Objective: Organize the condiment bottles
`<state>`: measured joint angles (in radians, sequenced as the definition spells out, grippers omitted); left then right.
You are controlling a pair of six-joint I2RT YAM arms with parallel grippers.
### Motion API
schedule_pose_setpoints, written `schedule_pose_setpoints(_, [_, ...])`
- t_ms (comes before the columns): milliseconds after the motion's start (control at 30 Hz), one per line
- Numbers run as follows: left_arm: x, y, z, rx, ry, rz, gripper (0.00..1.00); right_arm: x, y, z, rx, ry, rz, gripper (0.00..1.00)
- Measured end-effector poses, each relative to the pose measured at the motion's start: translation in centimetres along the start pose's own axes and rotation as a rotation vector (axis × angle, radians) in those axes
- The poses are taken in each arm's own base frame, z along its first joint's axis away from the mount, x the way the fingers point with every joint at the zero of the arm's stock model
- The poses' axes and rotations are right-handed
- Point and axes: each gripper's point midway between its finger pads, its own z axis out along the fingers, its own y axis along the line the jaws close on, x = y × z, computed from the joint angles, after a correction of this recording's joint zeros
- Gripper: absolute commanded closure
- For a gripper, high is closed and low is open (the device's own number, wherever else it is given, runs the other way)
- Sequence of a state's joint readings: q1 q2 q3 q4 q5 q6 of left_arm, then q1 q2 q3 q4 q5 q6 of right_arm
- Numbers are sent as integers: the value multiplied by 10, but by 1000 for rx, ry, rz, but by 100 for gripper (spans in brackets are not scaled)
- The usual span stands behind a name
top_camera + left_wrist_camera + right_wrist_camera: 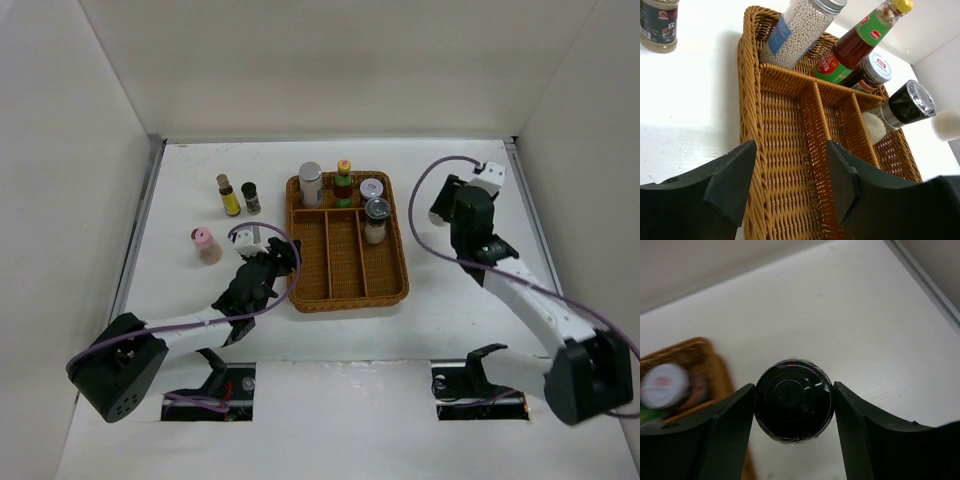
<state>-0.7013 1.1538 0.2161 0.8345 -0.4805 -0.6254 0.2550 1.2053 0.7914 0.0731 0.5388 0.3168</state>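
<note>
The brown woven basket [397, 285] holds several condiment bottles in its far and right near compartments: a silver-lidded clear shaker [311, 183], a green-red sauce bottle with a yellow cap [344, 183], a white-lidded jar [372, 190] and a black-topped shaker [377, 220]. A yellow bottle [229, 195], a dark jar [251, 197] and a pink-capped bottle [206, 245] stand on the table left of it. My left gripper [791, 150] hangs open over the basket's left rim, nothing between its fingers. To the basket's right, my right gripper [793, 386] is shut on a black bottle cap [793, 407], both fingers touching it.
The basket's left and middle long near compartments [785, 150] hold nothing. The white table ends at a raised metal edge [935, 287] and a wall close to the right gripper. Purple cables loop off both arms.
</note>
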Motion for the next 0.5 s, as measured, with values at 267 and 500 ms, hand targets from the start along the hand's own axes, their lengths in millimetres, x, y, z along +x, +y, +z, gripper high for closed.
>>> schedule_pose_setpoints(267, [0,0,0,-2,0,1,44,-26,59,-106,-319,-107,74,51])
schedule_pose_setpoints(500, [-12,4,0,-19,-28,0,43,55,112,-146,-510,74,-87,51])
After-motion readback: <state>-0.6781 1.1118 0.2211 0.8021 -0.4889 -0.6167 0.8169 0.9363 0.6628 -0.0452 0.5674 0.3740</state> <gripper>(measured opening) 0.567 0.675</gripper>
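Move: The black-capped bottle hangs from the right hand; the free near end of the basket's right compartment lies about 15 cm to that hand's left, 13 cm back and 17 cm below. The shaker jar in the same compartment is about 17 cm left, level with the hand, and the white-lidded jar 18 cm left and 9 cm farther out, both some 15 cm lower. From the left hand that free end is roughly 24 cm right, 5 cm back and 10 cm down. Still pinching the bottle by its black cap, the right hand swings about 16 cm left and 11 cm back towards the free near end of the basket's right compartment. It first climbs some 7 cm, then sinks about as much again, while the wrist turns roughly 30 degrees counter-clockwise and the fingers keep their hold. ##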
